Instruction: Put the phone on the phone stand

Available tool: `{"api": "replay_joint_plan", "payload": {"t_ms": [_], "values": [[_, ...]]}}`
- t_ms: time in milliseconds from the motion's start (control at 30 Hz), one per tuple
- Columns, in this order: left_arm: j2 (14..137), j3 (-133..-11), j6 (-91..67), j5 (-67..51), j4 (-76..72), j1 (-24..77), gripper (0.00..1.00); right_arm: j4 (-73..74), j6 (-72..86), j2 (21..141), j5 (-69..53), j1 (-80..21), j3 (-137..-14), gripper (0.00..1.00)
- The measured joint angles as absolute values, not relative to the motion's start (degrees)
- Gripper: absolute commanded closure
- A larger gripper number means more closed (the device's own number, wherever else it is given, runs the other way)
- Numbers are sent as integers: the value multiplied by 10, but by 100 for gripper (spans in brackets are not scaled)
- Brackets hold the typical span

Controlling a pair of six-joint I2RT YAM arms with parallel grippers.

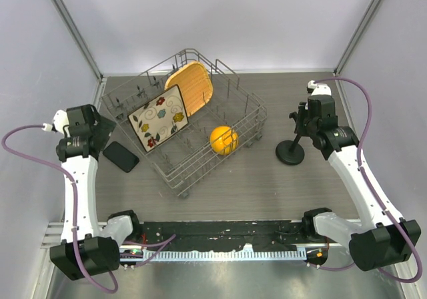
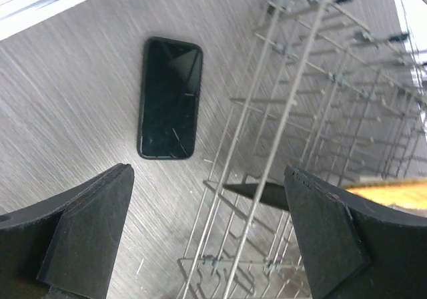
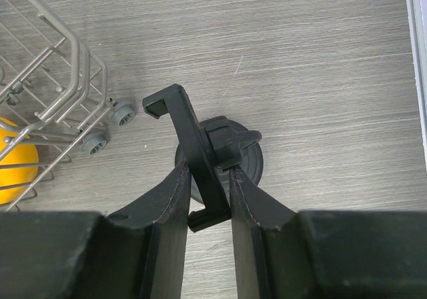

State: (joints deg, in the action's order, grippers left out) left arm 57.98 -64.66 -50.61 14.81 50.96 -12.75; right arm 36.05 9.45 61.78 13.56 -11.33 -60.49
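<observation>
The phone (image 1: 121, 156), a flat black slab, lies on the table left of the wire rack; it also shows in the left wrist view (image 2: 169, 98), lying flat ahead of the fingers. My left gripper (image 1: 100, 127) is open and empty, above the table just behind and left of the phone; in the left wrist view it (image 2: 208, 229) hangs over the rack's edge. The phone stand (image 1: 291, 149) stands right of the rack on its round base. My right gripper (image 1: 303, 120) is shut on the stand's holder head (image 3: 195, 153), its fingers (image 3: 172, 205) pinching it from both sides.
A wire dish rack (image 1: 250, 119) fills the table's middle, holding a floral square plate (image 1: 159, 118), a wooden plate (image 1: 191, 85) and an orange (image 1: 223, 139). The rack's wire wall (image 2: 293, 99) stands close on the left gripper's right. The rack's feet (image 3: 107, 127) lie left of the stand.
</observation>
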Motion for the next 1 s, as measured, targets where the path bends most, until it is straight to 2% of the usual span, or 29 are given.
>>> {"api": "replay_joint_plan", "payload": {"t_ms": [167, 367, 500, 633, 700, 733, 900, 1000], "values": [[608, -641, -553, 162, 517, -150, 0, 363, 94, 618, 153, -126, -605, 99], [653, -561, -602, 105, 477, -178, 0, 367, 94, 610, 180, -144, -597, 99], [705, -536, -606, 88, 461, -179, 0, 374, 94, 585, 182, -147, -585, 95], [736, -536, -594, 86, 445, -179, 0, 381, 94, 557, 183, -147, -575, 70], [754, -536, -591, 88, 444, -179, 0, 382, 94, 554, 184, -149, -574, 63], [765, -537, -589, 88, 444, -179, 0, 382, 94, 554, 184, -150, -573, 54], [837, -540, -580, 78, 444, -179, 0, 372, 95, 555, 191, -158, -572, 41], [859, -540, -579, 74, 443, -179, 0, 366, 95, 555, 195, -163, -572, 40]]}}
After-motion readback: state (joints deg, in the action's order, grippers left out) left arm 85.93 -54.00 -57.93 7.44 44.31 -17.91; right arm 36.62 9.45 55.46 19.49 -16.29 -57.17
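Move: The phone lies flat on the table some 23 cm below the left hand, about 4 cm ahead and 5 cm to its left. Of that hand, the floral plate stands about 16 cm ahead and 14 cm right, in the rack, whose middle is 17 cm ahead and 23 cm right. The right hand already grips the phone stand, its middle roughly 9 cm below and 1 cm right; the orange ball lies 27 cm left and 2 cm ahead of that hand. Still pinching the phone stand by its cradle, the right hand drags it back about 2.5 cm, then opens and lets go, fingers left around the cradle. Meanwhile the left hand sinks some 18 cm towards the phone, fingers kept wide open, its wrist tipping about 30 degrees until the fingers point steeply down over the phone's near end, short of touching. ##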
